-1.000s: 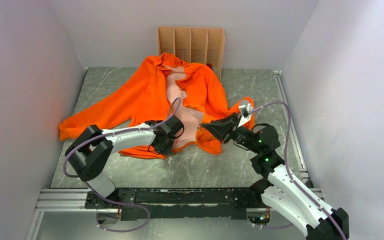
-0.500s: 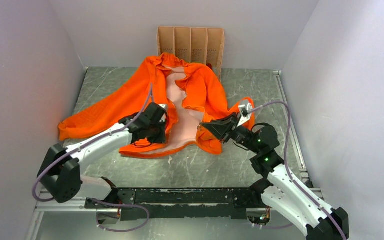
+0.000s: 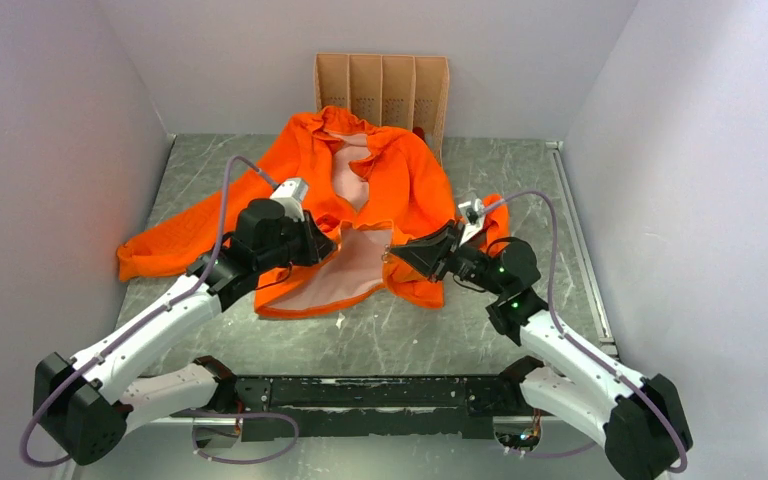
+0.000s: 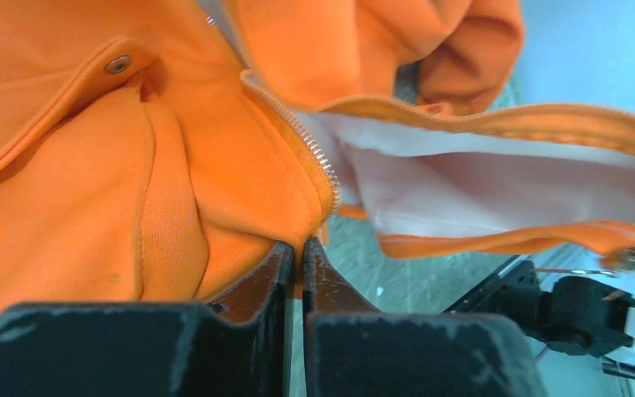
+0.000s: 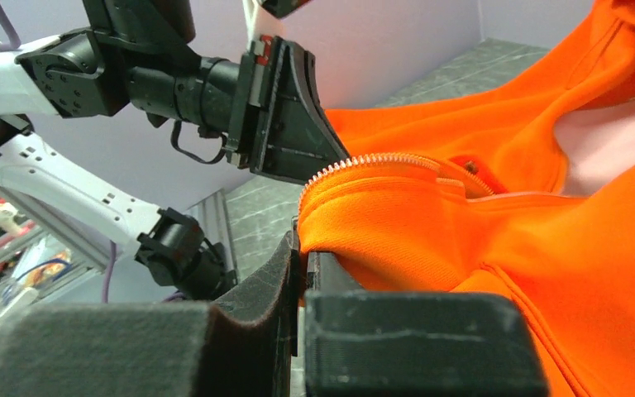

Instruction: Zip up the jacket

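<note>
The bright orange jacket (image 3: 300, 190) lies open on the table, its pale pink lining (image 3: 345, 275) showing between the front edges. My left gripper (image 3: 328, 245) is shut on the jacket's left front edge; in the left wrist view (image 4: 302, 246) orange fabric beside the zipper teeth (image 4: 310, 153) is pinched between the fingertips. My right gripper (image 3: 392, 256) is shut on the opposite front edge; in the right wrist view (image 5: 302, 241) it grips the hem below a row of zipper teeth (image 5: 372, 161). Both edges are raised off the table, a short gap apart.
A cardboard divider box (image 3: 381, 90) stands against the back wall behind the collar. A sleeve (image 3: 175, 245) stretches to the left wall. Grey walls close in on both sides. The other arm shows in each wrist view (image 5: 285, 124).
My left arm has risen and moved slightly back, lifting the left front edge and exposing more pink lining. My right gripper has shifted slightly left and back, still holding its edge.
</note>
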You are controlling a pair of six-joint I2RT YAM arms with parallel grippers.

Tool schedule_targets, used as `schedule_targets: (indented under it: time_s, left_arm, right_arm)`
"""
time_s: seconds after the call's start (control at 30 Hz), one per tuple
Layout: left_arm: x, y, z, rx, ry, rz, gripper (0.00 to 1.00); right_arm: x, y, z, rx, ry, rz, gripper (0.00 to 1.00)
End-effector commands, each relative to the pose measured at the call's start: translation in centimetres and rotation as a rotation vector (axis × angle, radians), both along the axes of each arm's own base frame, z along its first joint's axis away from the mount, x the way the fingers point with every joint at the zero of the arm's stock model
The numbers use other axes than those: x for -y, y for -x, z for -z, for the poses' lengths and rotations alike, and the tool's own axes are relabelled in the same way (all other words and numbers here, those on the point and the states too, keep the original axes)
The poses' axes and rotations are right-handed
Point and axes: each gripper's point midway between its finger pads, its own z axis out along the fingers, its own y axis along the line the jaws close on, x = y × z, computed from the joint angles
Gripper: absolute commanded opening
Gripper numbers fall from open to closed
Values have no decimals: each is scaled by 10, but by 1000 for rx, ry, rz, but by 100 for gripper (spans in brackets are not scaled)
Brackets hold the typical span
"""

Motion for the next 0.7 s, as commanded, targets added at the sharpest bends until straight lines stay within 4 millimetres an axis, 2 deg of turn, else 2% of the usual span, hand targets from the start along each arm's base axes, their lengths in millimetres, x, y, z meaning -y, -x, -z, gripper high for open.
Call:
schedule_targets:
  time_s: [0.0, 0.17, 0.37, 0.67]
  left_arm:
    - [17, 0, -49, 168, 165, 82, 8]
    - [24, 12, -80, 293, 259, 164, 8]
    - [29, 32, -105, 430, 351, 270, 8]
    - [32, 49, -109, 489, 374, 361, 8]
  right_arm:
    - [-9, 8, -16, 22, -71, -90, 0]
    - [-18, 13, -16, -10, -94, -169, 0]
    - [-29, 17, -16, -31, -111, -228, 0]
    - [-40, 16, -22, -61, -164, -294, 0]
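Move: The zip slider, at the hem corner pinched in the right hand, lies about 12 cm right of the left hand, 5 cm back and 8 cm above it. From the right hand, the other hem corner, pinched in the left hand, is about 12 cm left, 5 cm ahead and 8 cm lower. Where the front edges meet below the neck is some 20 cm ahead of the left hand, 5 cm right and 16 cm down; a white scrap lies on the table 9 cm back, straight below in line, 20 cm down. The jacket's left hem corner, still pinched in the left fingers, is lifted about 8 cm and drawn a little back and right towards the slider corner, the left wrist tilting its fingers up and swinging clockwise, some 30 degrees in all. The right hand keeps its corner pinched and comes to meet it, about 3.5 cm left and slightly down, turning counter-clockwise. ##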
